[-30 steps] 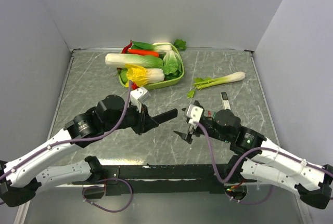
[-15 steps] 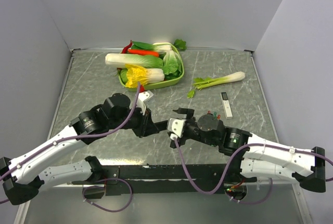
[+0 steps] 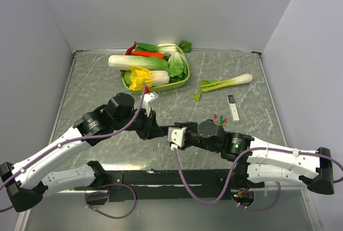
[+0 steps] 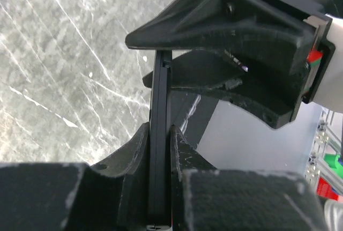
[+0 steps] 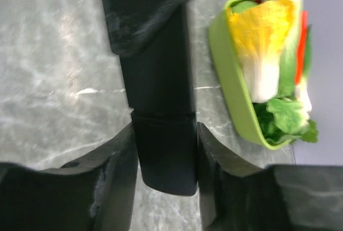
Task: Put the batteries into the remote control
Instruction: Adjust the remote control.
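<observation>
The black remote control hangs above the table's middle, held between both arms. My left gripper is shut on one end; in the left wrist view the remote control stands edge-on between the pads. My right gripper has its fingers against both sides of the other end, where the remote control shows a seam across its back. The batteries, tiny red and green cylinders, lie on the table just behind the right arm.
A green tray of vegetables stands at the back centre and shows beside the remote as a green tray in the right wrist view. A leek-like stalk and a slim white device lie at the right.
My right arm moved the last little way to the remote, and its open jaws closed on the free end. The left arm kept the remote at about the same height and held its grip.
</observation>
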`<action>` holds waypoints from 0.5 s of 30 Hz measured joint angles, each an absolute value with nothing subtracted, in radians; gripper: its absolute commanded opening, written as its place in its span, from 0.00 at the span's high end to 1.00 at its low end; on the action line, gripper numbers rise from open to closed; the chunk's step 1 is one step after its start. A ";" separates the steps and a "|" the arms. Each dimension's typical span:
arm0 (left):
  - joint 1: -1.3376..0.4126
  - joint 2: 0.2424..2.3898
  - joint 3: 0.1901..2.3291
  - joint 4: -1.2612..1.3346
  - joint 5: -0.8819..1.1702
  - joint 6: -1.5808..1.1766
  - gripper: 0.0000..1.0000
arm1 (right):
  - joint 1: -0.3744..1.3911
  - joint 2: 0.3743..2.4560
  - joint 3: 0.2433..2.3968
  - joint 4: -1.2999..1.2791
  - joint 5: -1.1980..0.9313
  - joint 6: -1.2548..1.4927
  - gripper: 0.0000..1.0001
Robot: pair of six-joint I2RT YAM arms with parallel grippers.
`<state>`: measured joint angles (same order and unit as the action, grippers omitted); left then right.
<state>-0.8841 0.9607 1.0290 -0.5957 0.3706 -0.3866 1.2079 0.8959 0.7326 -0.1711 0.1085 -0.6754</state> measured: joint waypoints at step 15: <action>-0.843 0.762 0.975 -0.440 0.107 -0.482 0.01 | 1.213 0.923 0.711 -0.021 0.172 -0.325 1.00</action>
<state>-0.8433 0.7616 0.9749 -0.4404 0.1066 -0.4824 1.2129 0.9226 0.7113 -0.0212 0.1719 -0.3252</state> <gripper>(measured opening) 0.994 0.485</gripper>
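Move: Both hands still hold the black remote control in the air by opposite ends. Its middle is roughly 4 cm to the left hand's right and 5 cm to the right hand's left, about level with both. From the right hand, the loose batteries lie on the table about 18 cm ahead, 23 cm right and 22 cm below, with the slim white remote some 27 cm ahead, 29 cm right. The left fingers open wide and let go of the remote control, and the hand backs off it, up about 6 cm, forward 4 and left 3, swinging some 20 degrees counter-clockwise. The right hand keeps its pinch on the other end, rolling and tilting the remote control some 20 degrees as it shifts about 1.5 cm left and rises slightly. ##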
